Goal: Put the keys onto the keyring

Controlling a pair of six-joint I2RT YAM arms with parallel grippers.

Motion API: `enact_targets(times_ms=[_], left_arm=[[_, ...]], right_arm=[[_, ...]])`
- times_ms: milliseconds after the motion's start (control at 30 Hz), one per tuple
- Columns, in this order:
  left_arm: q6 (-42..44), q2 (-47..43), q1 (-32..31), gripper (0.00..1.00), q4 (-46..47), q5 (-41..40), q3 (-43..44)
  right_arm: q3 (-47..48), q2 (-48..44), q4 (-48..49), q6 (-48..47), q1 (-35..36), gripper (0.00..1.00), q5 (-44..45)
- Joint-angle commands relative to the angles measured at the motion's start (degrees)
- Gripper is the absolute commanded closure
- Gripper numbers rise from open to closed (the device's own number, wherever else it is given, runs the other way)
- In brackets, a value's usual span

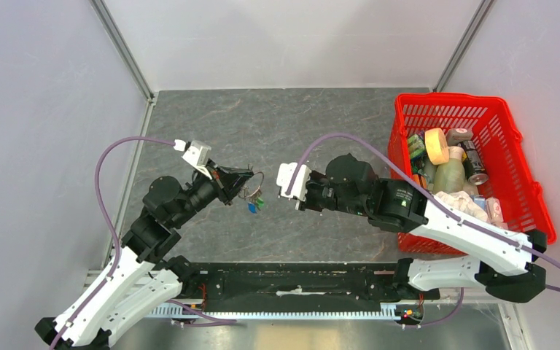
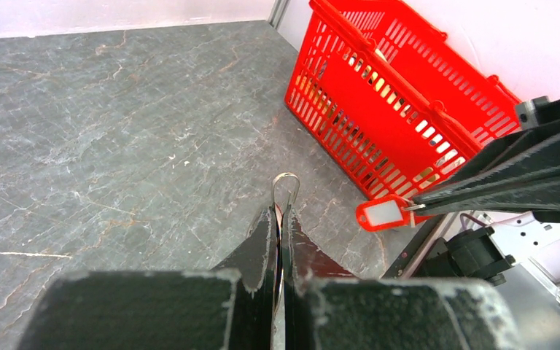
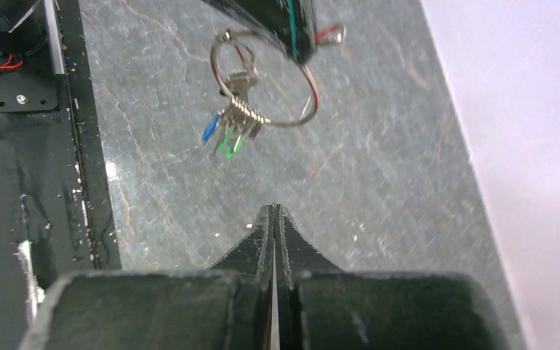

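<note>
My left gripper [image 1: 240, 187] is shut on the thin silver keyring [image 3: 278, 124], holding it above the table; the ring's loop sticks out past its tips [image 2: 286, 177]. A blue key [image 3: 208, 130] and two green keys [image 3: 227, 143] hang from the ring on small metal loops [image 3: 242, 111]. My right gripper [image 3: 275, 208] is shut, just right of the ring. In the left wrist view its tips [image 2: 415, 205] pinch the metal end of the red key [image 2: 383, 214], whose red head points toward the ring. The red key is edge-on and barely visible in the right wrist view.
A red plastic basket [image 1: 512, 125] with several bottles, cans and packets stands at the right of the grey table [image 1: 262, 124]. A black rail [image 1: 292, 281] runs along the near edge. Pale walls enclose the left, back and right.
</note>
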Motion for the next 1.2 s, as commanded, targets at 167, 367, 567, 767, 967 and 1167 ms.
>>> enact_targets(times_ms=[167, 367, 567, 767, 967, 1167], left_arm=[[-0.8, -0.1, 0.2, 0.98, 1.1, 1.1, 2.9], [-0.9, -0.3, 0.2, 0.98, 1.0, 1.6, 3.1], [-0.9, -0.4, 0.2, 0.98, 0.9, 1.9, 3.1], [-0.8, -0.6, 0.2, 0.98, 0.8, 1.9, 3.2], [-0.8, -0.7, 0.2, 0.98, 0.7, 1.9, 3.2], [-0.8, -0.8, 0.2, 0.98, 0.7, 2.2, 3.2]], right_arm=[[3.6, 3.2, 7.6, -13.4, 3.7, 1.0, 1.4], [2.7, 5.4, 12.1, -20.0, 3.8, 1.0, 2.5], [2.1, 6.4, 14.2, -24.8, 3.7, 1.0, 1.1], [1.4, 6.7, 14.7, -27.5, 3.8, 1.0, -1.5], [0.4, 7.0, 16.3, -28.4, 3.7, 1.0, -2.9], [-0.2, 8.1, 17.5, -29.4, 3.8, 1.0, -2.9]])
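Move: The right gripper has the red-tagged key by its small ring. The keyring's middle is about 8 cm to the right hand's left, 1 cm ahead and level with it; the left fingertips clamping that ring are some 10 cm left, 3 cm ahead and 3 cm up. The other keys hang 8 cm left, 1 cm back and 3 cm lower. From the left hand, the keyring's middle is 2 cm back, 2 cm right and 3 cm down. Bring the right gripper left about 6 cm towards the clamped keyring, rising 2 to 3 cm mostly in the second half, and keep the fingers shut on the red key's small ring. Meanwhile roll the wrist some 30 degrees counter-clockwise as seen from behind the hand, its fingers tipping up a little. Hold the left gripper nearly still, its grip on the keyring kept. ##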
